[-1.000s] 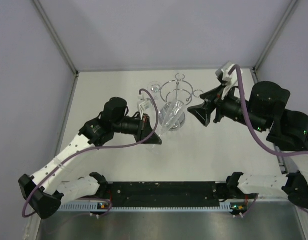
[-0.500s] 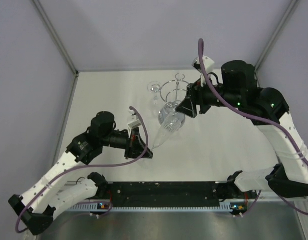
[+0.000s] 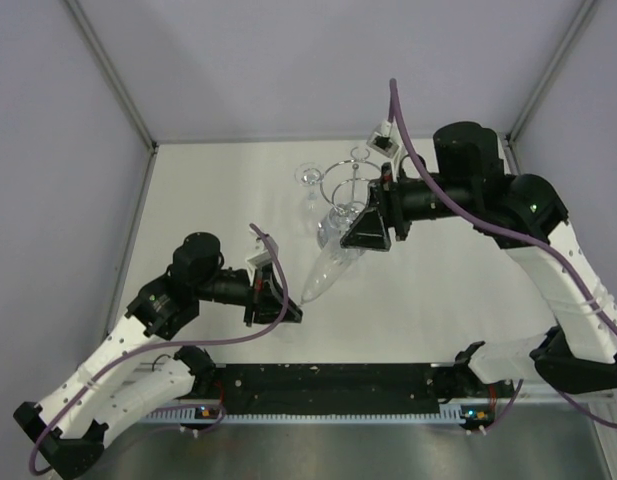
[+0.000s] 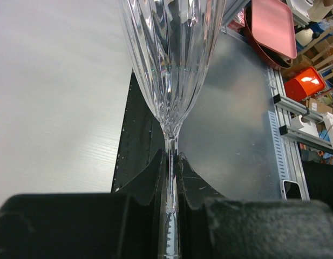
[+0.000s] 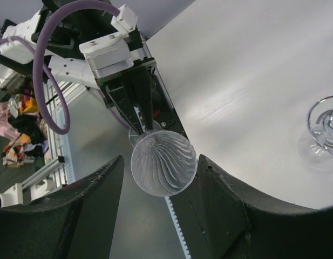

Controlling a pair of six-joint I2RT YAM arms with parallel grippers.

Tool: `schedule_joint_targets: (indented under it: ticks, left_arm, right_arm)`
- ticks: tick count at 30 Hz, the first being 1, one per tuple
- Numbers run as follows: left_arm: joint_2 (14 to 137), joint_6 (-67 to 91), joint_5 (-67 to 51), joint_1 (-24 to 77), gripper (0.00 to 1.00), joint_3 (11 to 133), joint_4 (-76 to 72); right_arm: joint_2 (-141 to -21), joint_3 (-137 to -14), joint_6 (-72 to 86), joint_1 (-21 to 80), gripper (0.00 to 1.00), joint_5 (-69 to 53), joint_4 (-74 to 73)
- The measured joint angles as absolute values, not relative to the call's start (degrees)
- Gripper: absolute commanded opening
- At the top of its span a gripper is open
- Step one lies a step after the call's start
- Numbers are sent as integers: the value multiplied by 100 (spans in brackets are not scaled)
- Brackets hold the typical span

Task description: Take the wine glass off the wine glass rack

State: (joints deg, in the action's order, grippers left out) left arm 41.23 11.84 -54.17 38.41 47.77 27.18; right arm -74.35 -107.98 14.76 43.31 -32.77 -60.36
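The wine glass is clear and ribbed. It hangs tilted above the table, with its bowl pointing up and right. My left gripper is shut on its thin stem, and the bowl rises just beyond the fingers. My right gripper is open with its jaws on either side of the bowl's mouth. There is a gap at the left finger, and the right finger is at the rim. The chrome wine glass rack stands behind, its base partly hidden by the right gripper.
Another clear glass sits at the rack's left side, and a round glass foot shows at the right wrist view's edge. A black strip and a metal plate run along the near edge. Grey walls enclose the table.
My left arm has drawn the glass back toward the near left, away from the rack. My right arm swung in over the rack, and its jaws narrowed slightly around the bowl.
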Motion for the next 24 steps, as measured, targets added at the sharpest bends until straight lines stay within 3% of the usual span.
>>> schedule_joint_targets:
  ticks: [7,13,24]
  left_arm:
    - [4154,1184,-5417,3841,0,4777,2689]
    - [4230,1184,-5413,3841,0,4742,2644]
    - [4226,1177,-5262,3841,0,4663,2587]
  right_arm:
    - [-7620,-10722,1527,4331,52,-3811,-5913]
    - [-7813,-10615,1555,4331,35,-4123,-5870]
    - [-7848,-10337,1575,4331,26,-4589,-5776]
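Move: The wine glass is already gripped by the stem in the left hand, its mouth tilted up towards the right hand; its middle lies about 7 cm to the right hand's left, 5 cm back and 9 cm lower. The glass rack stands some 25 cm ahead of the right hand, 5 cm to its left, its middle about 27 cm lower. From the left hand, the glass's middle is roughly 3 cm ahead, 4 cm to the right and 5 cm above. Leftward, down and a little back, the right hand eases about 4 cm in all towards the mouth of the glass, its fingertips swinging some 10 degrees counter-clockwise as it rolls slightly. Its fingers narrow to about half their starting gap, coming astride one wall at the rim, one fingertip outside and the other at the mouth. The left hand keeps its stem grip nearly still. ##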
